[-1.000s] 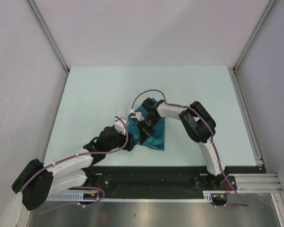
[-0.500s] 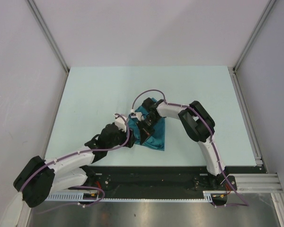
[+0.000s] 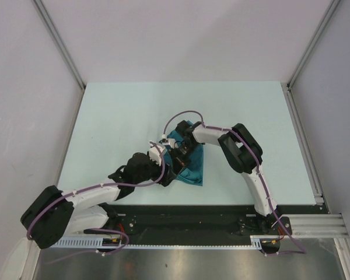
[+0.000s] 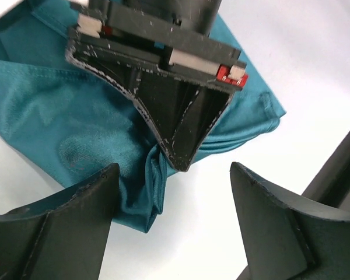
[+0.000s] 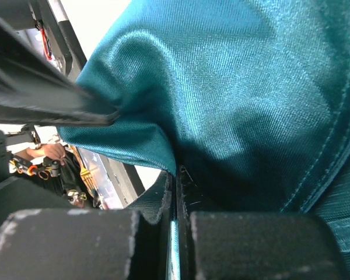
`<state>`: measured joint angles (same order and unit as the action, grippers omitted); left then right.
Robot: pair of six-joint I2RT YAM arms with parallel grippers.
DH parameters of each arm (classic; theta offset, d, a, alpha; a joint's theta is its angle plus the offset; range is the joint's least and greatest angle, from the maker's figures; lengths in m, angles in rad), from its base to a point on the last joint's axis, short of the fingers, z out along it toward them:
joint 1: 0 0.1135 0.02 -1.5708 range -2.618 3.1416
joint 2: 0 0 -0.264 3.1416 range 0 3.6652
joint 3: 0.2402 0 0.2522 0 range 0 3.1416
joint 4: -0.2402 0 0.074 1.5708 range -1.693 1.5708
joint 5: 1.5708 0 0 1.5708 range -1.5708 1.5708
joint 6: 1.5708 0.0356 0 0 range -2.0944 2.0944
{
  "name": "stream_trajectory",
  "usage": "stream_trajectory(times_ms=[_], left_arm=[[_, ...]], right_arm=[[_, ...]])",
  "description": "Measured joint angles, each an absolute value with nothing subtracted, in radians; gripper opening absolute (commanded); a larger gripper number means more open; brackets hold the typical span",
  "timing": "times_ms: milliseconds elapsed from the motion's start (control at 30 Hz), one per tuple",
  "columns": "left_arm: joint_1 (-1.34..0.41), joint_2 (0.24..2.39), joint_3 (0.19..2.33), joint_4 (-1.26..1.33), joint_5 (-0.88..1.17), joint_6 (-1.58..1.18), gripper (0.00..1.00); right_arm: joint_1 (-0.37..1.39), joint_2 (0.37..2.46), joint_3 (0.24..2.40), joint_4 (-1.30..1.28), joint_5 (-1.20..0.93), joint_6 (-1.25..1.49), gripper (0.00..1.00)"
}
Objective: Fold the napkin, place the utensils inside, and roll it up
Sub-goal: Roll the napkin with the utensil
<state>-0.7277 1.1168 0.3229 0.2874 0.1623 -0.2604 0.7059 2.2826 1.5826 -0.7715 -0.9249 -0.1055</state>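
The teal napkin (image 3: 193,170) lies folded and bunched on the pale table (image 3: 116,116), just ahead of the arm bases. My right gripper (image 3: 178,158) reaches down onto its left edge and is shut on a raised fold; in the right wrist view a sliver of napkin (image 5: 251,87) sits between the closed jaws of the right gripper (image 5: 176,175). My left gripper (image 3: 168,171) stands open right beside that spot. In the left wrist view the left gripper (image 4: 172,233) straddles the napkin's (image 4: 58,116) near corner and the right gripper's tip (image 4: 181,157). The utensils are hidden.
A black strip (image 3: 192,213) runs along the table's near edge by the arm bases. An aluminium rail (image 3: 303,140) borders the right side, and grey walls close in the left, right and back. Both arms crowd the napkin's left side.
My left arm has slid right and forward until its fingers flank the napkin's near corner, and its jaws have widened a little. The right gripper has held its pinch in place.
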Motion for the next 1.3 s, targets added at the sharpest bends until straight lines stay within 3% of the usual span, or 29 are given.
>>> stream_trajectory(times_ms=[267, 500, 833, 1033, 1133, 1233, 1300], left_arm=[[-0.732, 1.189, 0.341, 0.276, 0.155, -0.226, 0.73], [-0.756, 1.193, 0.366, 0.229, 0.094, -0.217, 0.54], [-0.775, 1.213, 0.39, 0.17, 0.022, -0.217, 0.49], [-0.781, 1.225, 0.403, 0.152, -0.024, -0.221, 0.31], [-0.783, 1.235, 0.41, 0.141, -0.043, -0.226, 0.12], [-0.785, 1.247, 0.422, 0.131, -0.051, -0.238, 0.0], [-0.786, 1.255, 0.429, 0.124, -0.055, -0.244, 0.0]], right_arm=[[0.699, 2.286, 1.583, -0.772, -0.934, -0.105, 0.0], [0.692, 2.296, 1.585, -0.774, -0.953, -0.104, 0.0], [0.681, 2.312, 1.586, -0.776, -0.985, -0.096, 0.0], [0.675, 2.316, 1.586, -0.777, -0.997, -0.089, 0.0], [0.674, 2.317, 1.587, -0.777, -1.001, -0.089, 0.0], [0.673, 2.317, 1.587, -0.775, -1.003, -0.09, 0.0], [0.672, 2.317, 1.586, -0.774, -1.005, -0.09, 0.0]])
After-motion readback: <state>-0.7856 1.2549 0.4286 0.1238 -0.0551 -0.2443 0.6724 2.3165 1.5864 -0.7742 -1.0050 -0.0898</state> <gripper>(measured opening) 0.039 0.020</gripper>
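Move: The napkin's loose end, where it folds out of the right fingers' grip, lies just under the open left fingers: about 4 cm below the left hand, 1 cm ahead and 1 cm to its left. From there the right fingertips are some 1 cm farther out and 3 cm to the right. The napkin's unrolled body is centred about 8 cm ahead of the left hand, 5 cm to its right and 6 cm below. From the right hand, the loose end lies about 3 cm left, 1 cm back, nearly level. Pinches the napkin's loose end right beside the right fingertips: the wide-open left fingers sink about 3 cm around it, drifting some 2 cm left and a little forward, then shut almost fully. The left wrist rolls about 15 degrees as it goes, its left side rising. The right fingers stay shut on the napkin and hold nearly still, tipping some 5 degrees. ##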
